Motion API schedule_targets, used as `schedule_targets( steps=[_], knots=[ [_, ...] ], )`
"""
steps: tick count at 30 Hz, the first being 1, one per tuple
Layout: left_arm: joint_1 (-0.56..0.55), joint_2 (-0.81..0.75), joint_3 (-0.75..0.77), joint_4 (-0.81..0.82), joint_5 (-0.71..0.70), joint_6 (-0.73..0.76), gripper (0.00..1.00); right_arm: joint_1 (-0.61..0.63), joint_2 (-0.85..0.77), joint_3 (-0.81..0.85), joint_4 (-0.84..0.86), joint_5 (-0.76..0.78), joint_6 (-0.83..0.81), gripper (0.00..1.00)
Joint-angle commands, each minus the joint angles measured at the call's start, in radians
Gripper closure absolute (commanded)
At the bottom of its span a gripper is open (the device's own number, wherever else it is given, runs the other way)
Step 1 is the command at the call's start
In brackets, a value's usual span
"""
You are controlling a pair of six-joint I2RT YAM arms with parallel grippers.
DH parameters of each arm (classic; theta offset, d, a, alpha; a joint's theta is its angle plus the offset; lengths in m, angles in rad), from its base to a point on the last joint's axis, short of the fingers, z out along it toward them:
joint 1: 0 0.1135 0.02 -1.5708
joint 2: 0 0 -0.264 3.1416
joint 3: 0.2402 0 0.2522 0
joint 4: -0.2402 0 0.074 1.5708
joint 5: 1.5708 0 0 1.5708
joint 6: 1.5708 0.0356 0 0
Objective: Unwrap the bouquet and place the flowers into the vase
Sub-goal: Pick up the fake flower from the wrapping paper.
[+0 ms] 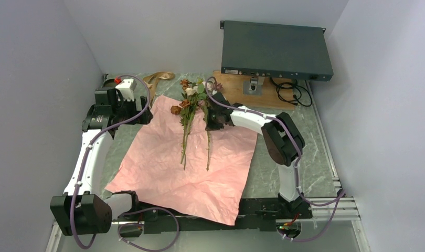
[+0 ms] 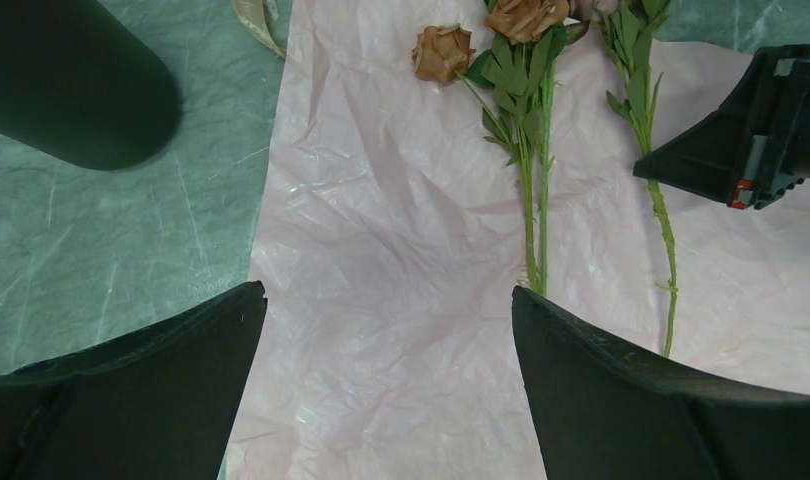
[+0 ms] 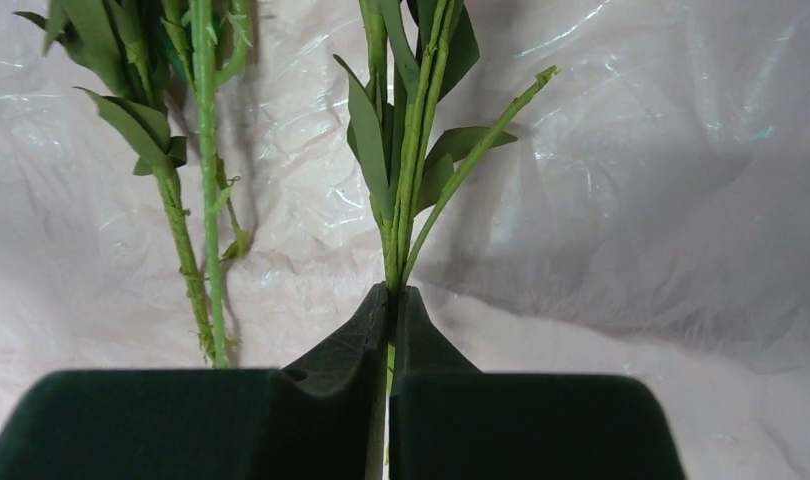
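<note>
The bouquet is unwrapped: its salmon-pink paper lies spread flat and the flowers rest on its far half, heads pointing away. My right gripper is shut on the green stem of the rightmost flower, just below its leaves; the top view shows that gripper low over the paper. Two more stems lie loose to the left. My left gripper hangs open above bare paper, left of the flowers. The black vase shows at the top left of the left wrist view, off the paper.
A tan ribbon lies past the paper's far left corner. A dark grey rack box stands on a wooden board at the back right, with black cables beside it. Walls close in on the left, back and right.
</note>
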Motion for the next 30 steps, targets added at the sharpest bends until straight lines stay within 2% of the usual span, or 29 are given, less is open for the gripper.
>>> schedule_targets(
  steps=[1,9,12,14,18,23,30],
  knots=[
    [0.005,0.013,0.030,0.031,-0.009,-0.030,0.01,-0.006,-0.112,0.026,-0.003,0.028,0.045,1.00],
    [0.005,0.083,0.070,0.022,-0.065,-0.070,0.00,-0.025,-0.267,-0.081,-0.004,0.095,0.028,1.00],
    [0.005,0.125,0.118,-0.017,-0.046,-0.083,0.01,-0.027,-0.313,-0.132,0.029,0.048,-0.020,1.00],
    [0.005,0.139,0.153,-0.039,0.009,-0.059,0.01,-0.026,-0.366,-0.196,0.126,-0.010,-0.069,1.00],
    [0.005,0.143,0.214,-0.076,0.187,-0.008,0.01,-0.004,-0.487,-0.321,0.317,-0.060,-0.215,1.00],
    [0.006,0.229,0.365,-0.175,0.613,-0.033,0.01,0.032,-0.537,-0.321,0.390,-0.156,-0.344,1.00],
    [0.006,0.237,0.380,-0.044,0.928,-0.149,0.02,0.158,-0.625,-0.350,0.531,-0.134,-0.516,1.00]
  ],
)
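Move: The right fingers are already shut on the stem of the mauve flower, low over the wrapping paper. From that hand the vase stands some 31 cm to the left, about 6 cm farther out, its middle about 10 cm higher; the other flowers lie about 9 cm to the left, level with it. From the left hand, high and open, the held flower is roughly 27 cm to the right, 5 cm ahead and 18 cm below. Keeping its pinch on the stem, the right hand lifts the flower about 17 cm, first nearly straight up, then also drawing back some 6 cm while the fingers tip upward and swing round to the left. The open left hand dips slightly forward, then sweeps right and up, roughly 9 cm each, towards the held flower, turning clockwise with its left side dropping. ##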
